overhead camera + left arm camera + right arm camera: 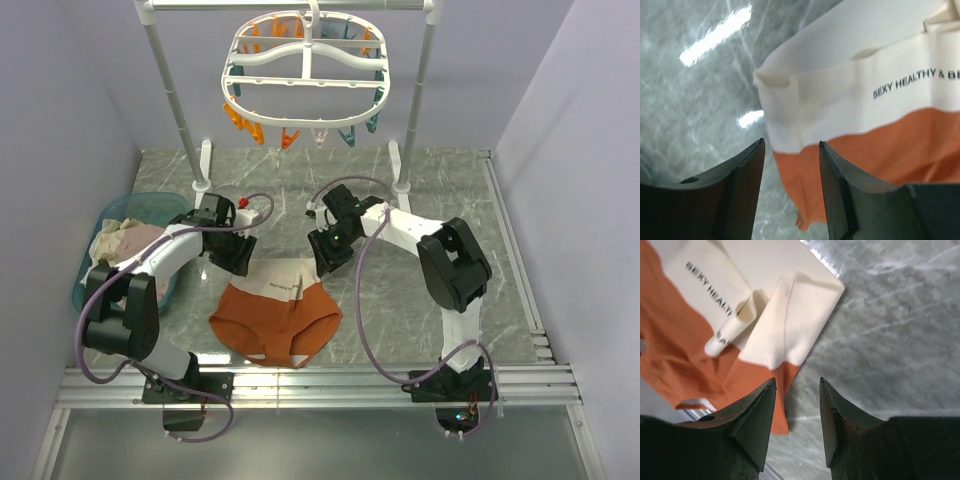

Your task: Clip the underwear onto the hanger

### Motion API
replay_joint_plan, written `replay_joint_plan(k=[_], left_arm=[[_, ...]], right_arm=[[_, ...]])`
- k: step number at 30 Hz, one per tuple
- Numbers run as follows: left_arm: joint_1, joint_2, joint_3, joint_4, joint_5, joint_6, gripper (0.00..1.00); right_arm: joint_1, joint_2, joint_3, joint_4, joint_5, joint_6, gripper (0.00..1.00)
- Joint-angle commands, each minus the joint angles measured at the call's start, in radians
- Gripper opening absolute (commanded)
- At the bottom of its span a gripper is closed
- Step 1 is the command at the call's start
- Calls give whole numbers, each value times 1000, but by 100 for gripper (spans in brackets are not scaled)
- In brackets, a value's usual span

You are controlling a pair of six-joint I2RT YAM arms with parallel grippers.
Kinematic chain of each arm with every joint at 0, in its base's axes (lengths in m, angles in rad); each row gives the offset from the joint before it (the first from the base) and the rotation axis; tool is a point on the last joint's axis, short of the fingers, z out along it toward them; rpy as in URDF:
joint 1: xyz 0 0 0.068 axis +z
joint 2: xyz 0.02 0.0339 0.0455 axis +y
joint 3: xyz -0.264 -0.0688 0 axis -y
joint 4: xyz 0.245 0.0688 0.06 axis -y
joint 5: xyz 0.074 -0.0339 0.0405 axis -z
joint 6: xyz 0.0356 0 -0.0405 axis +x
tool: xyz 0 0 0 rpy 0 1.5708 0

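The rust-orange underwear (277, 315) lies flat on the marble table, its beige waistband (283, 272) toward the back. My left gripper (240, 258) hovers open over the waistband's left corner (777, 105), with nothing pinched between its fingers. My right gripper (325, 260) is open above the right corner, where the waistband is folded over on itself (790, 325). The white oval hanger (305, 70), with orange and teal clothespins dangling, hangs from the rack at the back centre, far from both grippers.
A blue basket (120, 205) holding a pale clothes pile (125, 240) sits at the left beside my left arm. The white pole rack (170, 90) stands at the back with its feet on the table. Grey walls close in both sides.
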Motion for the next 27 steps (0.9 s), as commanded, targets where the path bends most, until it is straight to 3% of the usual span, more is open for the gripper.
replay_joint_plan(k=[1, 8, 20, 21, 22, 25, 27], left_arm=[[-45, 21, 22, 92, -60, -64, 52], [-61, 98, 37, 106, -72, -97, 51], [-61, 169, 31, 148, -83, -127, 41], [-61, 170, 31, 149, -82, -128, 35], [-61, 175, 34, 151, -83, -127, 31], [-59, 186, 36, 143, -80, -125, 8], [-53, 172, 31, 142, -76, -121, 0]], right_arm=[[-3, 36, 68, 47, 39, 62, 47], [16, 88, 121, 47, 21, 91, 48], [86, 180, 189, 21, 127, 99, 47], [85, 185, 194, 19, 130, 97, 43], [85, 187, 194, 17, 130, 94, 27], [83, 152, 178, 5, 127, 85, 0], [76, 115, 139, -1, 133, 71, 0]])
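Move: The left end of the underwear's white waistband lies about 1 cm ahead of the left hand, 2 cm to its right and 5 cm below. For the right hand, the waistband's right end is roughly 1 cm ahead, 4 cm to its left and 4 cm down; the rolled fold stands some 7 cm to the right hand's left and 3 cm back. The orange body centres about 10 cm back and 9 cm right of the left hand. Down onto the waistband's two ends go both open hands: the left sinks about 4 cm, easing slightly forward and right, while the right travels some 4 cm left and 3 cm down, with a little forward. Near the bottom each closes its fingers and pinches the white cloth just inside its corner. ##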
